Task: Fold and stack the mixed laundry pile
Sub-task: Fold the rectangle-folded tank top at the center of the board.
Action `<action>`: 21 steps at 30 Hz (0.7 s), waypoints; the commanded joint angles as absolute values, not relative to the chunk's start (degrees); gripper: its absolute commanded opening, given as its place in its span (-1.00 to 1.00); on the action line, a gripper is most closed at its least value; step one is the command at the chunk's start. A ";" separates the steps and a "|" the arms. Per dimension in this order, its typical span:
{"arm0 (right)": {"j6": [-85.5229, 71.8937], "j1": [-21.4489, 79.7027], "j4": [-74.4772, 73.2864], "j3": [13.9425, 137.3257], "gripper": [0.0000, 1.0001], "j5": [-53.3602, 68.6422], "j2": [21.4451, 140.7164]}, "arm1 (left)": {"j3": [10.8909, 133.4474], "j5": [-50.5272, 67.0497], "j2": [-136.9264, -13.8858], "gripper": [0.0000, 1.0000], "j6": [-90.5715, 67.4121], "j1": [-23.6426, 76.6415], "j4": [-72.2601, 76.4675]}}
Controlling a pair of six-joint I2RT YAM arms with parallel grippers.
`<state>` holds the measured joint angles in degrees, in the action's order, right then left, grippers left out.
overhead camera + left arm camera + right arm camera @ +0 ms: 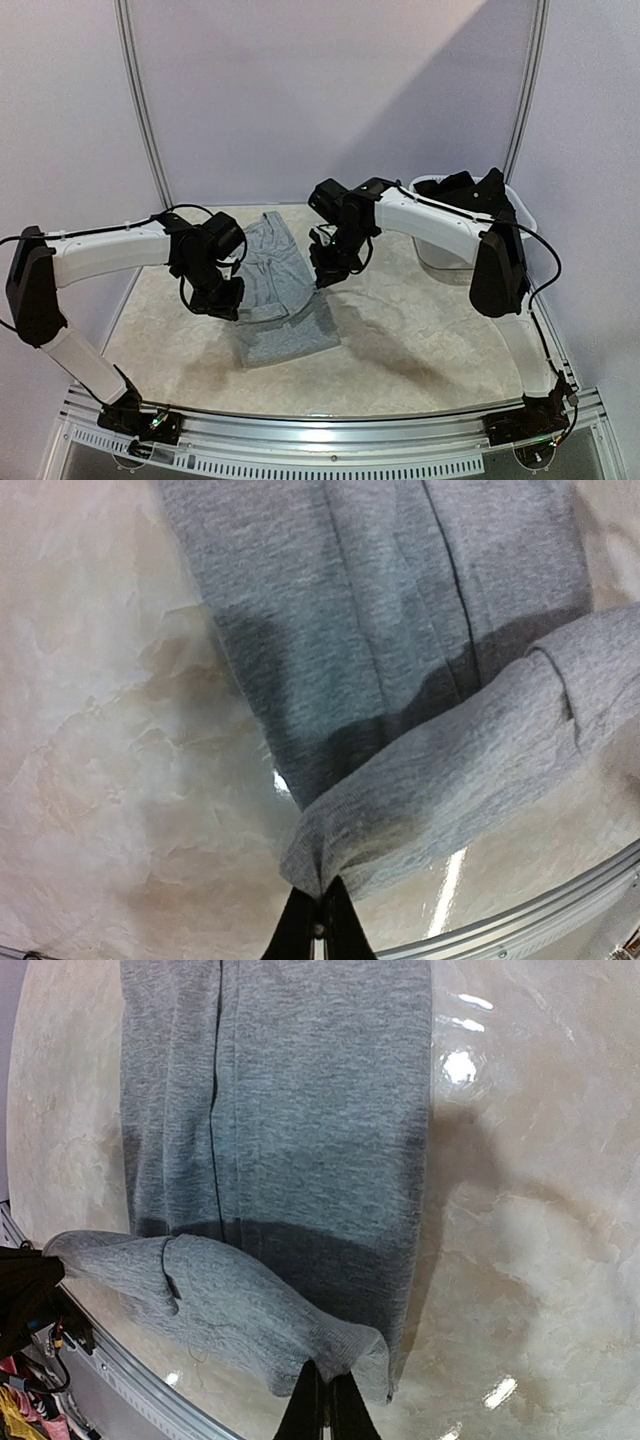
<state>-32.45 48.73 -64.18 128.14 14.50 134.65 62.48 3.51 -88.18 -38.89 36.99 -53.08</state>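
A light grey garment (272,285) lies lengthwise in the middle of the table. Its near hem is lifted off the table and hangs between my two grippers, above the rest of the cloth. My left gripper (226,298) is shut on the left corner of that hem; the left wrist view shows its fingers (318,898) pinching the ribbed grey edge (420,790). At the right corner my right gripper (326,268) is also shut on the hem, the black fingers (327,1374) nipping a bunched grey fold (250,1310). A black garment (468,188) fills the basket.
The white plastic laundry basket (524,214) stands at the back right, behind the right arm's elbow. A metal rail (330,425) runs along the table's near edge. Enclosure walls and posts (140,110) close in the back and sides.
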 commanded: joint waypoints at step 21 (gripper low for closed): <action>-32.28 44.30 -58.94 133.11 -0.32 21.10 142.96 | 65.06 2.79 -96.34 -0.36 -36.76 31.74 -47.91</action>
<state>-31.48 45.67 -60.58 130.15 19.16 142.08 63.00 4.16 -96.77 -36.88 33.17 -47.92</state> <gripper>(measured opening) 0.277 0.237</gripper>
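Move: Both hands pinch the two corners of the tank top's hem just above its body. From the left hand, its landing spot is about 3 cm ahead, level sideways and 5 cm below; from the right hand, about 2 cm ahead, level sideways and 6 cm below. The strap end lies some 31 cm ahead of the left hand and 6 cm to its right; the near fold's middle is 7 cm back and 12 cm right of that hand. Still pinching the hem corners, both hands sink some 4 to 5 cm together while easing about 2.5 cm forward, laying the turned-up hem down onto the tank top's body with the wrists pointing down almost unturned. Only near the bottom of the descent do both pairs of fingers part, the left a touch sooner and each to about a quarter of its range, letting the corners go while the hands stay low over them. ##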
